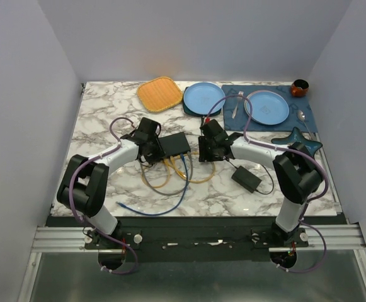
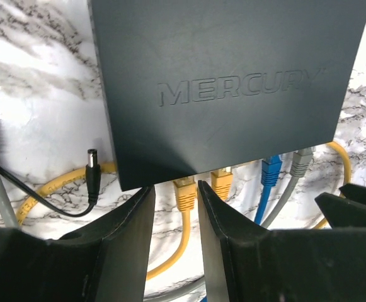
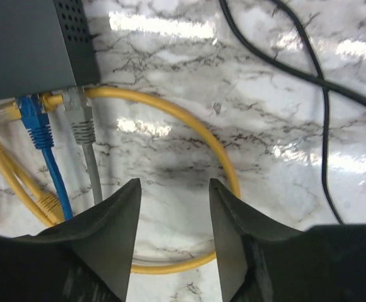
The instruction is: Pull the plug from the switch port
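The switch [image 1: 174, 145] [image 2: 233, 88] [image 3: 25, 38] is a flat black box on the marble, its ports facing the arms. Yellow, blue [image 2: 269, 171] and grey [image 3: 80, 123] plugs line its near edge. My left gripper [image 2: 176, 187] [image 1: 156, 148] is open, its fingers straddling one yellow plug [image 2: 186, 192] that sits in a port, with a gap on the left side. My right gripper [image 3: 174, 182] [image 1: 205, 153] is open over bare marble, right of the grey plug, holding nothing. A black barrel plug [image 2: 92, 165] lies loose left of the switch.
Yellow cable loops [image 3: 189, 119] and a blue cable [image 1: 170, 204] lie before the switch. A black power brick [image 1: 246, 178] sits right of them. At the back are an orange mat [image 1: 160, 94], two blue plates [image 1: 203, 98] [image 1: 267, 107], cutlery, a brown cup [image 1: 300, 87] and a star dish [image 1: 298, 141].
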`<action>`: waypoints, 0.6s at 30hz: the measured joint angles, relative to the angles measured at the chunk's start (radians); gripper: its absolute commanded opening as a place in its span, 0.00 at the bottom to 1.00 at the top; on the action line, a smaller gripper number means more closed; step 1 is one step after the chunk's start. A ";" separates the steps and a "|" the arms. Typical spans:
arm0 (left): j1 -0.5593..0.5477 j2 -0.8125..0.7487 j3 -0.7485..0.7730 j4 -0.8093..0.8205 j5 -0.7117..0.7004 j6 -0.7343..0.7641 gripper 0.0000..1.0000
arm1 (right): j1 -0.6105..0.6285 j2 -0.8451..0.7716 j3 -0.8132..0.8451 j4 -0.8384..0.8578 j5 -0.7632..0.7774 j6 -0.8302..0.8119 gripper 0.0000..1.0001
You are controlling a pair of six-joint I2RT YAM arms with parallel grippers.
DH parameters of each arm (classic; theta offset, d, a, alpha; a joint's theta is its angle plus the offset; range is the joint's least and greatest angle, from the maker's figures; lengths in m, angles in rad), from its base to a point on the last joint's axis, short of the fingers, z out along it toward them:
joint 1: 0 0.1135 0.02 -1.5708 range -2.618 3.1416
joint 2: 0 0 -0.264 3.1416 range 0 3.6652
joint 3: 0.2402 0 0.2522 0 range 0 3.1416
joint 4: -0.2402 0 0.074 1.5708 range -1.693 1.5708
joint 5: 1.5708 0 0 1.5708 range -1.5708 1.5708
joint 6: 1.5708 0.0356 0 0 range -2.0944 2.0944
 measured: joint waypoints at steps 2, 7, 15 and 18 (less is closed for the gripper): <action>0.000 0.003 0.008 -0.003 0.001 0.007 0.44 | 0.000 0.014 0.029 -0.011 0.027 -0.006 0.59; 0.003 0.003 0.011 -0.008 0.002 0.019 0.45 | 0.000 0.034 0.067 -0.038 0.106 -0.027 0.59; 0.019 0.028 0.011 -0.007 0.039 0.033 0.45 | 0.000 0.094 0.086 -0.071 0.147 -0.055 0.34; 0.021 0.036 0.011 -0.007 0.053 0.034 0.45 | 0.000 0.093 0.084 -0.069 0.140 -0.055 0.16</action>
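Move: The yellow cable looping out beyond the switch's right end is what the right hand goes for: its near stretch lies about 2 cm ahead, 2 cm to the right and 2 cm below. The grey plug sits some 4 cm ahead and 5 cm left of that hand, the switch's middle about 7 cm ahead and 11 cm left, and a thin black cable 1 cm ahead and 7 cm right. From the left hand, the yellow stretch is roughly 18 cm right and 1 cm ahead. The yellow cable's loop is met by the right hand, which slides about 2 cm forward and then 2 cm to the right, away from the grey plug, its wrist rolling some 10 degrees so that its left side dips. Over the cable it sinks about 2 cm and draws its open fingers roughly halfway shut, one on each side of the cable. ##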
